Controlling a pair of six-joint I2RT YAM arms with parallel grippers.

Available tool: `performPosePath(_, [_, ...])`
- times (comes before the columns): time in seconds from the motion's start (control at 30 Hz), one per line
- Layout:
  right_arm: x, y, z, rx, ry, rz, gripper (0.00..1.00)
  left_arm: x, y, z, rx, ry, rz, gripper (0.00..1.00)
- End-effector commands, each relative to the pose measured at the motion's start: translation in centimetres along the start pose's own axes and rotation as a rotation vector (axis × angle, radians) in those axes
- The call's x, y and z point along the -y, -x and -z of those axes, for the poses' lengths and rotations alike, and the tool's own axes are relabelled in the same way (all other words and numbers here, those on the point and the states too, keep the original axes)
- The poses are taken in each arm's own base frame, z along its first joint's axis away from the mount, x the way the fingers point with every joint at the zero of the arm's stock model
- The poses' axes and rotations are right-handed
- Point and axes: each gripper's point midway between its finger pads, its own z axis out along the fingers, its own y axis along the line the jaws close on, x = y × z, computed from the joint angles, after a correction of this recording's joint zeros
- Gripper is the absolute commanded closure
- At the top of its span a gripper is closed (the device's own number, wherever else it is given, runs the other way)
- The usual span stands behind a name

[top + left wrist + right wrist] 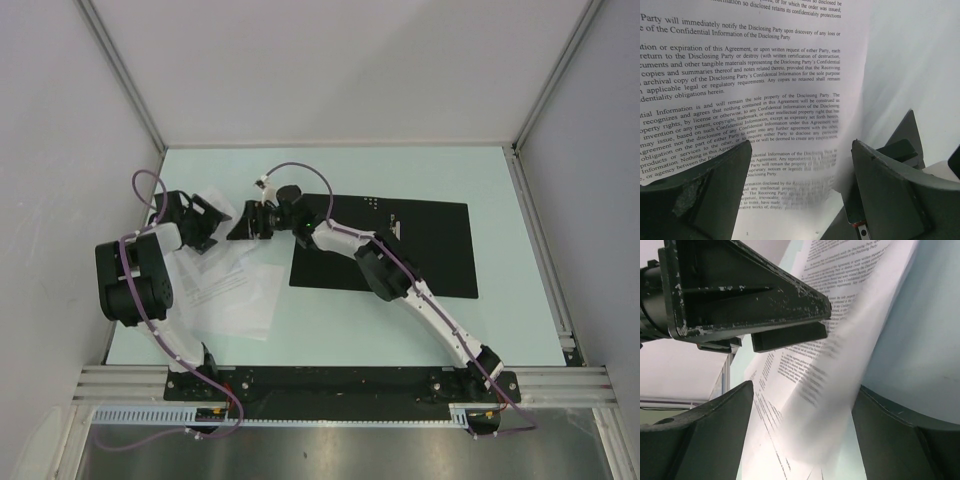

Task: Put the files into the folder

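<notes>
The files (pixel 236 290) lie as loose white sheets on the table's left side, some printed with small black text. In the left wrist view a printed sheet (pixel 740 75) fills the frame below my left gripper (pixel 801 150), which is open, and the sheet's right edge curls up, blurred. My right gripper (pixel 804 390) is open too, and a raised, blurred edge of a sheet (pixel 825 390) stands between its fingers without being pinched. From above, both grippers (pixel 210 225) (pixel 247 222) meet over the far end of the sheets. The folder (pixel 400 255) lies flat, black, right of centre.
The right arm (pixel 400 285) stretches across the folder's far left corner. A black finger of the left gripper (pixel 750 300) hangs close above the sheet in the right wrist view. Grey walls (pixel 330 70) enclose the pale green table (pixel 520 320) on three sides.
</notes>
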Motion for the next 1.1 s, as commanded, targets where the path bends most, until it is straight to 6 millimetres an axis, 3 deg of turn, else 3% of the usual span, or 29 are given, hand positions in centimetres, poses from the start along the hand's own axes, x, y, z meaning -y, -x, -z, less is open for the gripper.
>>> performPosePath(0.0, [-0.8,0.6,-0.5,0.018,0.068,0.011,0.19,-1.7,-3.8,-0.4,-0.123,0.043,0.042,0.12])
performPosePath(0.13, [-0.7,1.3,-0.2,0.038,0.074,0.022,0.24,-1.6,-3.7,-0.3,-0.121,0.04,0.035,0.12])
performPosePath(0.23, [-0.3,1.0,0.2,0.032,0.069,0.001,0.33,-1.3,-3.4,-0.1,-0.112,0.032,0.029,0.12])
performPosePath(0.3, [-0.9,1.3,0.5,0.044,0.073,0.011,0.42,-1.2,-3.4,0.0,-0.112,0.03,0.023,0.12])
performPosePath(0.43, [-0.1,1.4,0.8,0.046,0.02,0.037,0.58,0.0,-2.5,0.6,-0.088,0.008,-0.019,0.12])
performPosePath(0.47, [-0.1,1.5,0.8,0.042,0.011,0.037,0.66,0.4,-2.1,0.9,-0.074,0.001,-0.034,0.12])
performPosePath(0.6, [-0.8,2.7,0.8,0.045,-0.003,0.092,0.88,3.8,-1.1,2.7,-0.008,-0.076,-0.182,0.12])
performPosePath(0.67, [-0.7,3.3,1.1,0.034,-0.051,0.15,0.96,6.7,-0.6,4.4,0.045,-0.131,-0.262,0.12])
performPosePath(0.73, [-2.7,5.7,1.7,0.066,-0.08,0.207,1.0,8.8,-0.2,5.8,0.095,-0.177,-0.342,0.12])
performPosePath(0.77, [-2.8,6.2,2.2,0.061,-0.106,0.227,1.0,10.6,-0.5,7.2,0.121,-0.225,-0.387,0.12])
performPosePath(0.8, [-3.3,7.2,2.8,0.075,-0.122,0.237,1.0,11.6,-0.4,7.9,0.142,-0.253,-0.425,0.11])
performPosePath(0.83, [-5.0,8.5,3.8,0.085,-0.129,0.256,1.0,12.4,-0.5,8.5,0.157,-0.27,-0.452,0.12])
performPosePath(0.9, [-5.2,10.2,5.8,0.105,-0.194,0.266,1.0,14.1,-0.4,10.4,0.202,-0.309,-0.506,0.12])
performPosePath(0.93, [-7.3,11.8,7.6,0.125,-0.216,0.266,1.0,14.5,-0.4,11.0,0.216,-0.326,-0.513,0.12])
performPosePath(1.0, [-8.0,13.3,10.5,0.164,-0.272,0.242,1.0,16.0,-0.2,13.0,0.262,-0.387,-0.528,0.11])
performPosePath(1.07, [-8.6,14.3,15.6,0.211,-0.342,0.211,1.0,16.5,-0.6,13.9,0.276,-0.419,-0.536,0.08])
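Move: The top file's buckled right-hand edge already bulges up between the right hand's open fingers, about 2 cm left of their hand point and level with it. From the right hand, the open folder's middle lies some 33 cm right and 6 cm back, about 3 cm lower; the lower file lies around 17 cm back and 2 cm left, at table height. From the left hand, which is down on the top file, that edge is about 7 cm right, 3 cm back and slightly above. The top file's raised edge is pinched by the right hand, whose fingers shut fully while it sinks about 2.5 cm, then it lifts, swinging right towards the folder and a little forward. Once they are nearly shut, the left hand, open throughout, leaves the sheet, rising some 16 cm and drifting 8 cm right as its fingertips tilt up. ##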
